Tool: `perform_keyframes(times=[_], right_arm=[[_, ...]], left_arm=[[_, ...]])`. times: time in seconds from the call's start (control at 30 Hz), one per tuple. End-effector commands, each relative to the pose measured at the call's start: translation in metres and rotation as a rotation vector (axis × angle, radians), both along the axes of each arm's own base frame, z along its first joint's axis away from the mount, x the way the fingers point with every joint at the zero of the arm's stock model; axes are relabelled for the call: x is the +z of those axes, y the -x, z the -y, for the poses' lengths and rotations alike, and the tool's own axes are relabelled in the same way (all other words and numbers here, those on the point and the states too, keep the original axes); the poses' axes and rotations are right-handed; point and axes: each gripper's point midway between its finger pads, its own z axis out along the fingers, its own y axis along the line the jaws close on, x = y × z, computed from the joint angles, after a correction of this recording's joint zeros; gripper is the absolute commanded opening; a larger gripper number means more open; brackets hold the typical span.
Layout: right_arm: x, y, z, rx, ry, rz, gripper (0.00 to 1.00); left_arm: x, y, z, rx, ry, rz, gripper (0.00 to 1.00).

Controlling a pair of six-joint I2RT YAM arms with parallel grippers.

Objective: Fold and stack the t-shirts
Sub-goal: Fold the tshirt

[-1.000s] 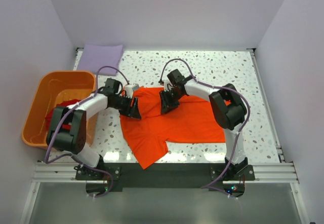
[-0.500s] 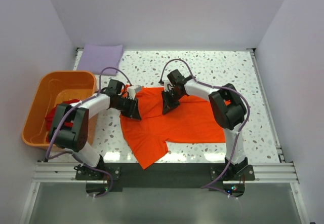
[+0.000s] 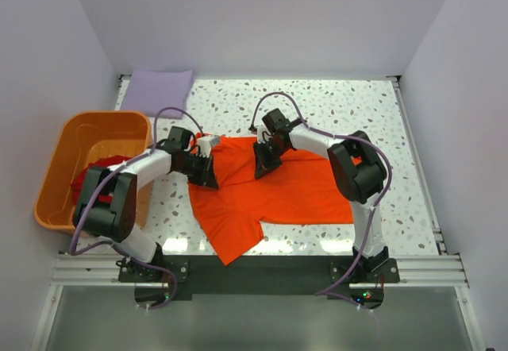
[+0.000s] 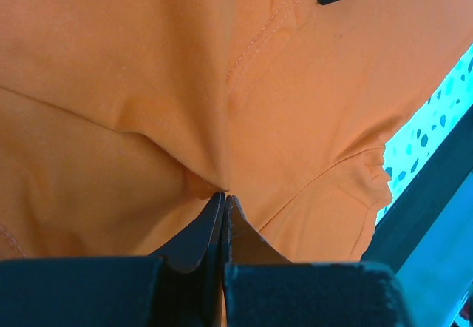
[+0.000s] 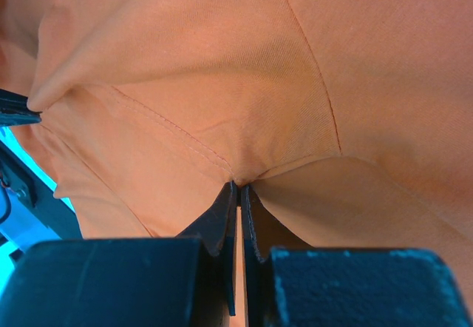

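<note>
The bright orange t-shirt [image 3: 286, 192] lies spread on the speckled table, one sleeve hanging toward the near edge. My left gripper [image 3: 209, 178] is shut on a pinch of its cloth near the left shoulder; in the left wrist view the gripper [image 4: 224, 197] has cloth [image 4: 148, 83] puckered at its tips. My right gripper [image 3: 260, 168] is shut on a fold by the collar, and in the right wrist view the gripper [image 5: 238, 186] nips gathered cloth [image 5: 222, 61]. The lavender t-shirt [image 3: 160, 90] lies folded at the back left. The red t-shirt [image 3: 94, 178] is bunched in the tub.
The orange plastic tub [image 3: 83, 133] stands off the table's left side, beside my left arm. White walls close in the table at the back and both sides. A metal rail [image 3: 262, 270] runs along the near edge.
Both grippers have shut on the orange t-shirt's cloth, the right first, then the left. The left gripper edged slightly left; the shirt has barely moved.
</note>
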Motion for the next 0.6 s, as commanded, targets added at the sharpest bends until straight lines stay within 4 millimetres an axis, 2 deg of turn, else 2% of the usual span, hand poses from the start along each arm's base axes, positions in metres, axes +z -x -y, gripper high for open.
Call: perform_keyframes(times=[0.0, 0.03, 0.13, 0.33, 0.57], right_arm=[[0.039, -0.013, -0.006, 0.004, -0.066, 0.092, 0.00], [0.038, -0.013, -0.006, 0.005, -0.066, 0.091, 0.00], [0.037, -0.012, -0.006, 0.002, -0.067, 0.086, 0.00], [0.036, -0.011, -0.006, 0.007, -0.070, 0.082, 0.00], [0.038, -0.010, -0.005, 0.012, -0.070, 0.082, 0.00]], left_arm=[[0.014, -0.014, -0.004, 0.043, -0.014, 0.076, 0.00], [0.013, -0.014, -0.006, 0.046, -0.025, 0.079, 0.00], [0.011, -0.014, -0.007, 0.037, -0.036, 0.084, 0.21], [0.005, -0.010, -0.002, 0.014, -0.026, 0.073, 0.41], [-0.008, -0.014, 0.000, 0.016, -0.041, 0.037, 0.43]])
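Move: The left hand's shut tips are already at the pointed end of the t-shirt's loose fold, 0 cm ahead and 0 to the side, barely 1 cm below. The right hand's pinched spot lies some 13 cm to its right and 4 cm ahead; the sleeve hanging towards the bases is about 14 cm back and 5 cm right. The right hand has its pinched spot between its fingers; the far folded edge is roughly 11 cm straight ahead of it. Shut tips at the end of the loose fold part, the left fingers opening to a little under half so they straddle it; meanwhile that hand eases up, forward and left by about half a centimetre each way, then sinks to some 0.5 cm below its starting height. The right hand keeps its pinch on the t-shirt, creeping up about half a centimetre. ##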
